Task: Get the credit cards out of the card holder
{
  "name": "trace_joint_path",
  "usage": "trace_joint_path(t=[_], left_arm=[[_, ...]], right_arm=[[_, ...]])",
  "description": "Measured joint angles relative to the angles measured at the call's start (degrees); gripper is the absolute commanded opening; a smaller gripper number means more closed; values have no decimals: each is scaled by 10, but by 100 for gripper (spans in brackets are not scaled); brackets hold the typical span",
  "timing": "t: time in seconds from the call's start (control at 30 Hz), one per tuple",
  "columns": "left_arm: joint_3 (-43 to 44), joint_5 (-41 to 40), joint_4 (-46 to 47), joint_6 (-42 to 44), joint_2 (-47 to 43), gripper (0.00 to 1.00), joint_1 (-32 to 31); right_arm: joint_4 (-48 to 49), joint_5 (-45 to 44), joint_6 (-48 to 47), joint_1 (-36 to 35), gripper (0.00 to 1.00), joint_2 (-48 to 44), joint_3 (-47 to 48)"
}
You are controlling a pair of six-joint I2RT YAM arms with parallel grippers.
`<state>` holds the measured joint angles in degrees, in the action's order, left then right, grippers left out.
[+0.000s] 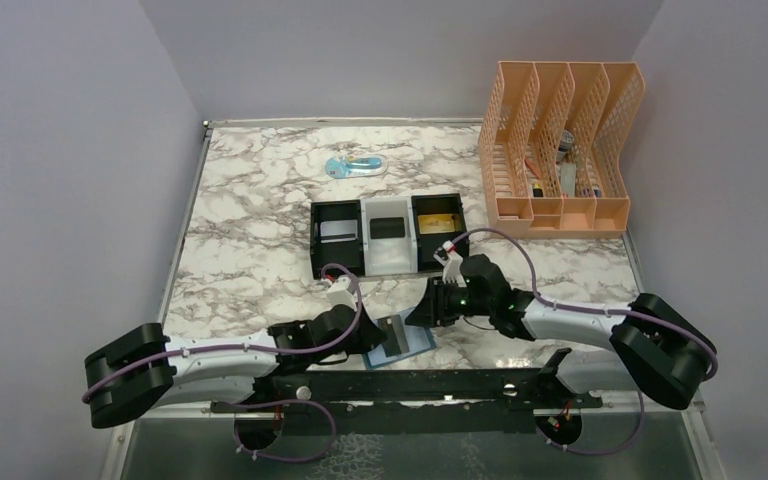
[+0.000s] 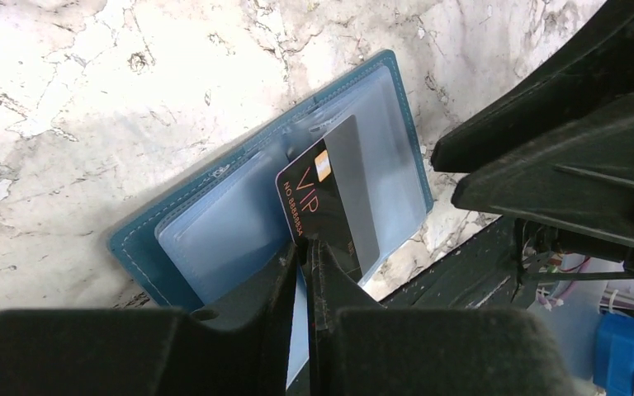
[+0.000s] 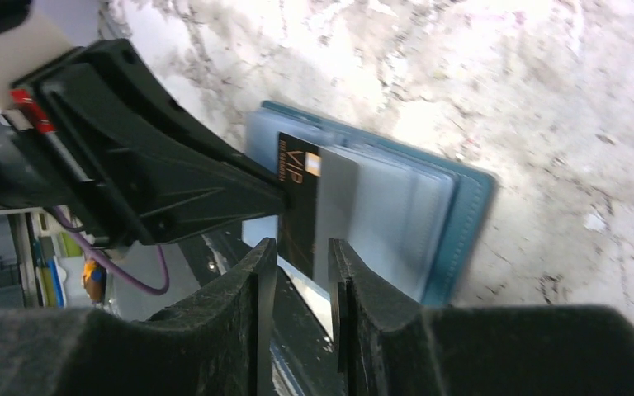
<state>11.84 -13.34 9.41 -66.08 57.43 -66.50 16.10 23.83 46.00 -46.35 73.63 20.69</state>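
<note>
The card holder (image 1: 415, 346) (image 2: 215, 235) (image 3: 456, 216) lies open near the table's front edge, teal outside with pale blue clear sleeves. A black VIP credit card (image 2: 318, 198) (image 3: 297, 190) (image 1: 393, 330) with an orange chip sticks partly out of a sleeve. My left gripper (image 1: 380, 336) (image 2: 308, 242) is shut on that card's edge. My right gripper (image 1: 423, 312) (image 3: 301, 247) is open just right of it, the card's lower corner at the gap between its fingertips. Other cards in the holder are hidden.
A black-and-white three-compartment tray (image 1: 388, 203) sits mid-table with a silver card (image 1: 338, 232), a black card (image 1: 388, 228) and a gold card (image 1: 438, 223). An orange file organizer (image 1: 560, 150) stands back right. A blue packet (image 1: 352, 166) lies at the back.
</note>
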Motion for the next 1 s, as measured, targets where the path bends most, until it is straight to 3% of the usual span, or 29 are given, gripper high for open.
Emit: trace_joint_path(t=[0.23,0.5,1.0], left_arm=[[0,0,11,-1,4,17,0],[-5,1,46,-5,20,33,0],[-37,3,133,-57,52,33,0]], right_arm=[[5,14,-4,-10,32,37,33],[28,12,10,-10,32,102,27],[100,0,51,-10,31,100,-14]])
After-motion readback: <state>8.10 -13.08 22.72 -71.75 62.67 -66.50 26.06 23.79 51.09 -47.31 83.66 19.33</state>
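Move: The black VIP card, half out of its clear pocket, has its middle about 3 cm to the right of the left hand, 1 cm ahead and 1 cm below. The open card holder's middle is some 4 cm right of the left hand, roughly 1 cm ahead; the black-and-white tray stands about 21 cm ahead, nearly in line. From the right hand, the card lies about 3 cm left, 3 cm back and 4 cm below. Lifting about 1 cm while easing left, the right hand then plunges nearly 4 cm onto the clear pocket beside the VIP card's right edge and stays pressed there, fingers slightly parted. The left hand creeps roughly 1 cm to the right over the card, its fingers spreading from almost shut to about a third open, one either side of the exposed black strip, with a slight roll. ##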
